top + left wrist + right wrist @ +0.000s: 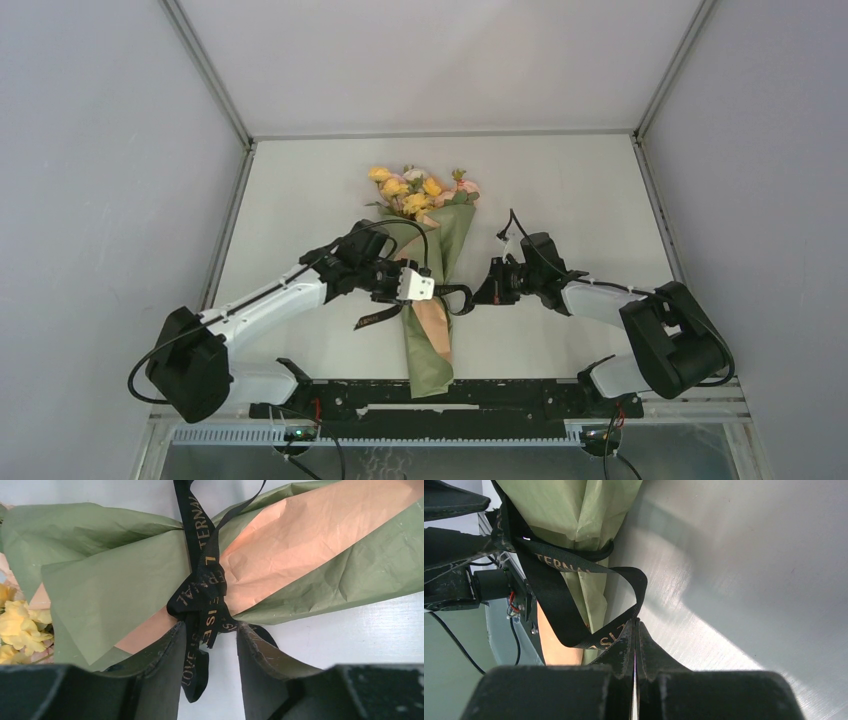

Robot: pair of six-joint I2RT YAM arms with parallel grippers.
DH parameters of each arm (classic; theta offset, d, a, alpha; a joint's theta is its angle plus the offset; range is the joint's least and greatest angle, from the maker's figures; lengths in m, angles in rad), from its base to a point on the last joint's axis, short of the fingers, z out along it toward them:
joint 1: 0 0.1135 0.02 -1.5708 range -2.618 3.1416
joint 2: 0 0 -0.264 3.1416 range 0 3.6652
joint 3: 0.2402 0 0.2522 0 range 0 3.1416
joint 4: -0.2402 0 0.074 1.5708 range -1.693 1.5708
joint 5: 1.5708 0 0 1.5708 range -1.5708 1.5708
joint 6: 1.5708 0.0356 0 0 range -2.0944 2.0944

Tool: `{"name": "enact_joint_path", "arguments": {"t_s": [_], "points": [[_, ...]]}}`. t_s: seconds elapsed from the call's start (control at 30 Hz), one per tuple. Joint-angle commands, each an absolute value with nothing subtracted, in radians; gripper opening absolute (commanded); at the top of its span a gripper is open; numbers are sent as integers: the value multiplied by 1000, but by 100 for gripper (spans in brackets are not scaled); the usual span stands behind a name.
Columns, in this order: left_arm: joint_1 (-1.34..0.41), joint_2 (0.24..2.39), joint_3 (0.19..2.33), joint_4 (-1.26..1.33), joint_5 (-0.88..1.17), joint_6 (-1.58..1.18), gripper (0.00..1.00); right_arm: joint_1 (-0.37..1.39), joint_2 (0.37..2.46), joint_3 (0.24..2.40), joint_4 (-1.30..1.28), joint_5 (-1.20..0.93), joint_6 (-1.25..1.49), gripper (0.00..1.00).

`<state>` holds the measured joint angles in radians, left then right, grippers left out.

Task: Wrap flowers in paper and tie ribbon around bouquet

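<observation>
The bouquet lies lengthwise mid-table, with the flowers (415, 190) (15, 625) at its far end, in olive paper (447, 240) (110, 580) (589, 510) with peach lining. A black ribbon (372, 319) (200, 595) (554, 600) with gold lettering is knotted round the bouquet's waist. My left gripper (428, 290) (209, 630) sits at the knot from the left, its jaws apart. A loose ribbon tail hangs between them, unpinched. My right gripper (474, 296) (636, 622) is to the right of the bouquet, shut on a loop of the ribbon.
A black rail (430, 395) runs along the near table edge just below the paper's tail. Grey walls enclose the white table (580, 190) on three sides. Parts of the left arm (454, 580) show beyond the bouquet in the right wrist view.
</observation>
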<state>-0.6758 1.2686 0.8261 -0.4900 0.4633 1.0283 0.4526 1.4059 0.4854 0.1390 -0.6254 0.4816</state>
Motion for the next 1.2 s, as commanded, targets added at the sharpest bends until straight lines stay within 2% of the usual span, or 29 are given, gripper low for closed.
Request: {"name": "enact_joint_path", "arguments": {"t_s": [0.0, 0.23, 0.3, 0.37, 0.63, 0.73, 1.0, 1.07, 1.17], "points": [[-684, 1281, 806, -442, 460, 1019, 44, 456, 1405, 522, 185, -629, 484, 0], [-699, 1296, 782, -380, 442, 1005, 32, 456, 1407, 522, 181, -634, 482, 0], [-703, 1297, 779, -379, 433, 1006, 21, 452, 1405, 521, 181, -636, 483, 0], [-706, 1290, 778, -383, 425, 1008, 3, 448, 1404, 522, 185, -641, 484, 0], [-707, 1202, 776, -650, 359, 1130, 0, 454, 1421, 573, 167, -684, 450, 0], [-706, 1180, 767, -682, 355, 1116, 0, 457, 1436, 598, 150, -710, 430, 10], [-707, 1173, 746, -647, 352, 1091, 0, 474, 1412, 601, 161, -767, 422, 58], [-708, 1176, 748, -629, 358, 1076, 2, 504, 1419, 600, 185, -765, 426, 64], [-708, 1177, 754, -588, 358, 1027, 2, 537, 1359, 600, 187, -695, 420, 62]]}}
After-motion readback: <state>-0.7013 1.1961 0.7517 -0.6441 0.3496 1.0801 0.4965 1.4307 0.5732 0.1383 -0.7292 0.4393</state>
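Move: Just below the left fingertips, about 1 cm to their right and 2 cm down, stands the short ribbon end rising from the knot. The knot itself is roughly 2 cm right and 4 cm down; the flower heads are some 18 cm ahead and 6 cm lower, and the loose ribbon tail about 8 cm left, 5 cm back. From the right hand, which already pinches the ribbon loop, the knot is about 7 cm left and 1 cm ahead, the flower heads 19 cm ahead and 9 cm left. Closing on the short ribbon end at the knot, the left fingers sink about 1 cm and pinch shut, then pull it left, back and a little down, roughly 5 cm, tilting some 10 degrees. The right hand keeps its pinch on the loop until the pull is under way, then rises about 3 cm and shifts nearly as far left, towards the knot, while its fingers open wide and let go of the loop. ##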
